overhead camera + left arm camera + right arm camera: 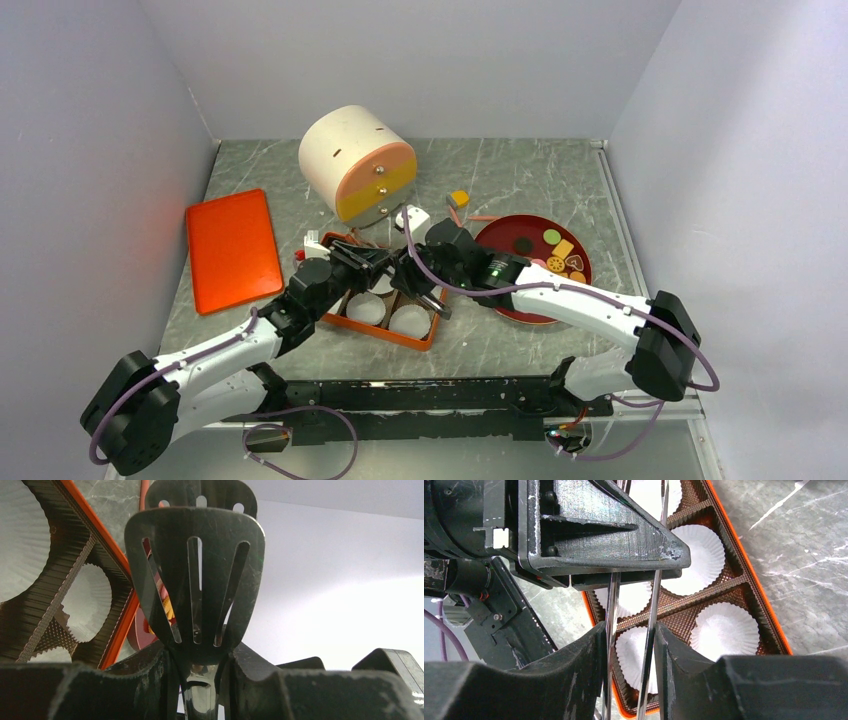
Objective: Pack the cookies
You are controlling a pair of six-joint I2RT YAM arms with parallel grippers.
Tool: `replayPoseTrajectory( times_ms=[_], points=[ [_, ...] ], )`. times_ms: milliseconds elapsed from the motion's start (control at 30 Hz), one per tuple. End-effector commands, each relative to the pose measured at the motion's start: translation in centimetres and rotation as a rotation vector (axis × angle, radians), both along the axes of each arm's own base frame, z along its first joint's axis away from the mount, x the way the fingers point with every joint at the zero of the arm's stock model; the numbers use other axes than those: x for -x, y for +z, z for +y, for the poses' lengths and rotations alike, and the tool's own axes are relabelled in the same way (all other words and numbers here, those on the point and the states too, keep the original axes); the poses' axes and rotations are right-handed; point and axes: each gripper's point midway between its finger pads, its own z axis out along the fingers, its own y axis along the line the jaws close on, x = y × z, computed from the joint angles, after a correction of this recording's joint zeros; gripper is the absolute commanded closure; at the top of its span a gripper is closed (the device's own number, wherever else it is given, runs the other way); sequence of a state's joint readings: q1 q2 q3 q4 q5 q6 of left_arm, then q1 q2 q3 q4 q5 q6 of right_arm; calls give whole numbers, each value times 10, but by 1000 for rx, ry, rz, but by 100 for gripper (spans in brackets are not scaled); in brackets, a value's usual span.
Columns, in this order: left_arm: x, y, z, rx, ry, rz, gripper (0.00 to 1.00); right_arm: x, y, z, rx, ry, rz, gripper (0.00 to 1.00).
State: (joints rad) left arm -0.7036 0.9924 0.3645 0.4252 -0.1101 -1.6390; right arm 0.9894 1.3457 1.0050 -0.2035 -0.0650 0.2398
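Note:
Several cookies (556,252) lie on a round dark-red plate (520,305) at the right, and one orange-yellow square cookie (459,198) sits loose on the table behind it. Both grippers meet over an orange tray (385,335) of white paper cups (410,320). My left gripper (200,666) is shut on metal tongs (195,580), whose slotted heads rise in front of its camera. My right gripper (630,645) is shut on the same tongs (653,610), its fingers pressing on the two thin arms from outside. In the right wrist view the tray (744,565) and its cups (724,630) lie just below.
A flat orange lid (232,248) lies at the left. A white, pink and yellow drum-shaped container (355,163) stands behind the tray. White walls close in the left, back and right. A dark rail (420,395) runs along the near edge.

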Motion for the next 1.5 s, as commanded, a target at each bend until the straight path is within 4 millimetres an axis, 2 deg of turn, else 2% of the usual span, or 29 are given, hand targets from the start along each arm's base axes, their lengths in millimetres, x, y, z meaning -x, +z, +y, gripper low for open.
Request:
replayPoseTrajectory(
  times_ms=[0,133,267,400,700,800,867,1000,1100,1300,1467],
  points=[
    [0,8,-2,7,-10,-24,87,-5,37,13,-103,7,-56,61],
    [0,5,4,-53,2,-35,57,-6,48,6,-100,-7,-77,61],
    [1,-1,10,-102,17,-31,40,-3,58,2,-112,-4,-86,61],
    [1,-9,11,-136,18,-22,35,0,71,0,-141,-1,-97,61],
    [2,-22,10,-189,-1,-4,32,1,85,-6,-164,-11,-122,60],
    [2,-19,16,-208,20,-16,25,-1,85,-11,-141,-28,-131,59],
    [0,-12,24,-256,43,-46,19,-3,82,-16,-113,-43,-131,59],
    [-6,21,45,-384,110,-139,10,-7,78,-32,-58,-91,-142,59],
    [-6,41,63,-529,141,-218,8,-10,75,-49,-13,-142,-140,58],
    [-1,76,116,-851,238,-324,5,-17,65,-84,78,-244,-124,57],
    [5,118,148,-1089,282,-473,4,-26,57,-118,155,-364,-83,55]
  ],
)
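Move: Both hands hold the slotted metal tongs: the left has the neck behind the heads, with the tongs' middle some 3 cm back and 2 cm right of it, and the right has the arms. The red cookie plate lies about 26 cm right of the right hand, 2 cm ahead, roughly 17 cm below; the orange box sits 7 cm left, 3 cm back and some 16 cm below. From the left hand the box is 7 cm back, 4 cm left and 16 cm below. To the right and a little up, about 9 cm in all, the right hand carries the tongs off the box towards the cookie plate, easing off first, then swinging faster and turning clockwise. The left fingers open wide and let go of the tongs' neck; that hand first sinks slightly, then withdraws left and up, over 10 cm, its wrist rolling about 45 degrees and tipping up. ##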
